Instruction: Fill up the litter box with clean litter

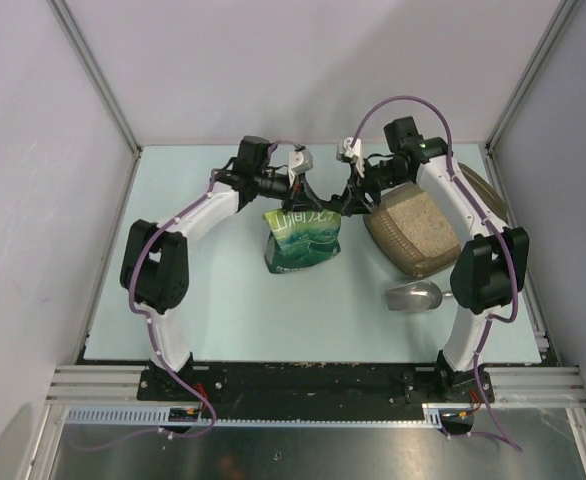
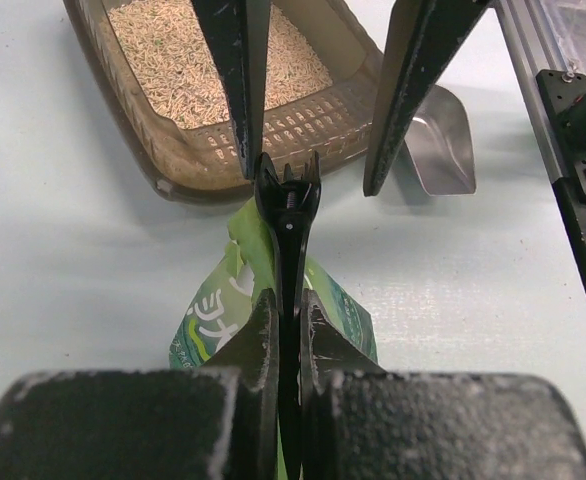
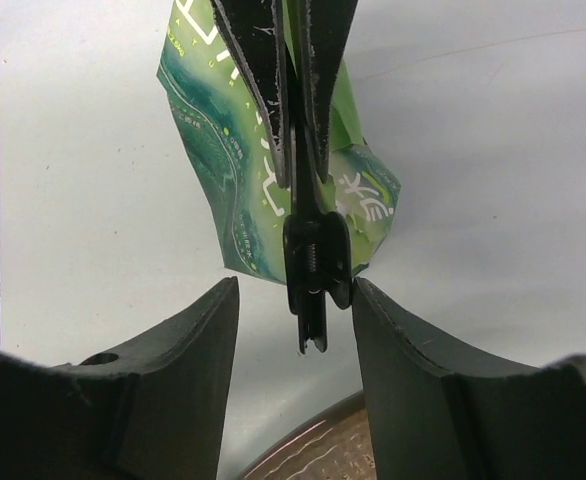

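A green printed bag (image 1: pixel 301 240) hangs from a long black clip (image 2: pixel 289 215) along its top edge. My left gripper (image 2: pixel 289 300) is shut on that clip near one end. My right gripper (image 3: pixel 295 285) is open, and its fingers (image 3: pixel 188 340) stand on either side of the clip's spring end (image 3: pixel 316 262) without pressing it. The litter box (image 1: pixel 413 235), a brown tray, lies just right of the bag, with pale beige clean litter (image 2: pixel 208 55) in it. In the top view both grippers meet above the bag, the left (image 1: pixel 308 195) and the right (image 1: pixel 345 200).
A silver metal scoop (image 1: pixel 415 296) lies on the table in front of the litter box, near the right arm's elbow. White walls and aluminium posts enclose the pale table (image 1: pixel 213 310) on three sides.
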### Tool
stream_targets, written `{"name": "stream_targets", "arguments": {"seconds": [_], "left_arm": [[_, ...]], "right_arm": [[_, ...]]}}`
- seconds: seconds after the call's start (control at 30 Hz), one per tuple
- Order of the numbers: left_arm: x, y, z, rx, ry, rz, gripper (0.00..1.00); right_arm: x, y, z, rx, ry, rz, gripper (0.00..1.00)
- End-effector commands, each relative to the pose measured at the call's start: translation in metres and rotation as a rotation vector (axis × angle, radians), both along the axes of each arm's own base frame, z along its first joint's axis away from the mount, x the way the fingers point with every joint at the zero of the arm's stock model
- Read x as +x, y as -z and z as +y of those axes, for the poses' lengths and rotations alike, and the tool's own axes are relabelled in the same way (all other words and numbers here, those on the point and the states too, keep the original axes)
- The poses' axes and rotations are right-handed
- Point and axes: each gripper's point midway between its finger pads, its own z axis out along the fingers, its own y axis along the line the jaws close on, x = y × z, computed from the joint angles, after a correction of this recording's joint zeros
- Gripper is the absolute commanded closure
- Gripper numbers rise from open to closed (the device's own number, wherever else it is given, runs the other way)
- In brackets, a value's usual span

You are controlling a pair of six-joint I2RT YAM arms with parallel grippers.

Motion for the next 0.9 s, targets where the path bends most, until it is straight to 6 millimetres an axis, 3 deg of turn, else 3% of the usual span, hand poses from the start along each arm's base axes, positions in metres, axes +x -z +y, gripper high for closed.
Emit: {"name": "stream_targets", "arguments": {"seconds": [0.0,0.17,0.33,0.53,0.67,0.87], "left_arm": [[-0.013,-0.04,-0.012,-0.068,0.07,-0.139,1.0],[-0.012,-0.038,-0.012,-0.065,0.067,-0.134,1.0],[-0.011,-0.036,-0.011,-0.058,0.059,-0.135,0.99],[-0.009,-0.036,-0.01,-0.046,0.037,-0.142,0.69],[-0.007,-0.036,-0.005,-0.034,0.011,-0.147,0.64],[-0.005,-0.026,-0.001,-0.011,-0.014,-0.145,0.68]], "right_arm": [[0.004,-0.018,0.003,0.024,-0.017,-0.052,0.47],[0.002,-0.016,0.011,0.02,-0.021,-0.055,0.53],[0.003,-0.013,0.012,0.015,-0.016,-0.052,0.69],[0.009,-0.021,0.005,0.002,0.017,-0.083,0.96],[0.017,-0.039,-0.017,0.034,0.091,-0.091,1.0],[0.019,-0.06,-0.043,0.045,0.16,-0.124,1.0]]}}
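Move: The black clip sits edge-on in the left fingers. Its middle is about 3 cm to the right of the left hand point and 3 cm to the left of the right one, level with both, between the right gripper's parted fingers. From the right hand, the green litter bag stands about 9 cm left, 5 cm back and 13 cm lower. The litter box is some 20 cm right and 19 cm down, and the scoop 18 cm right and 17 cm back, on the table. Shut the right fingers on the near end of the black clip, by its handle, while the left fingers still hold it. Midway through that closing, open the left fingers about a third of their range and keep that hand in place over the litter bag. Then draw the right gripper off to the right, slightly forward and up, some 3 cm away from the left hand. ##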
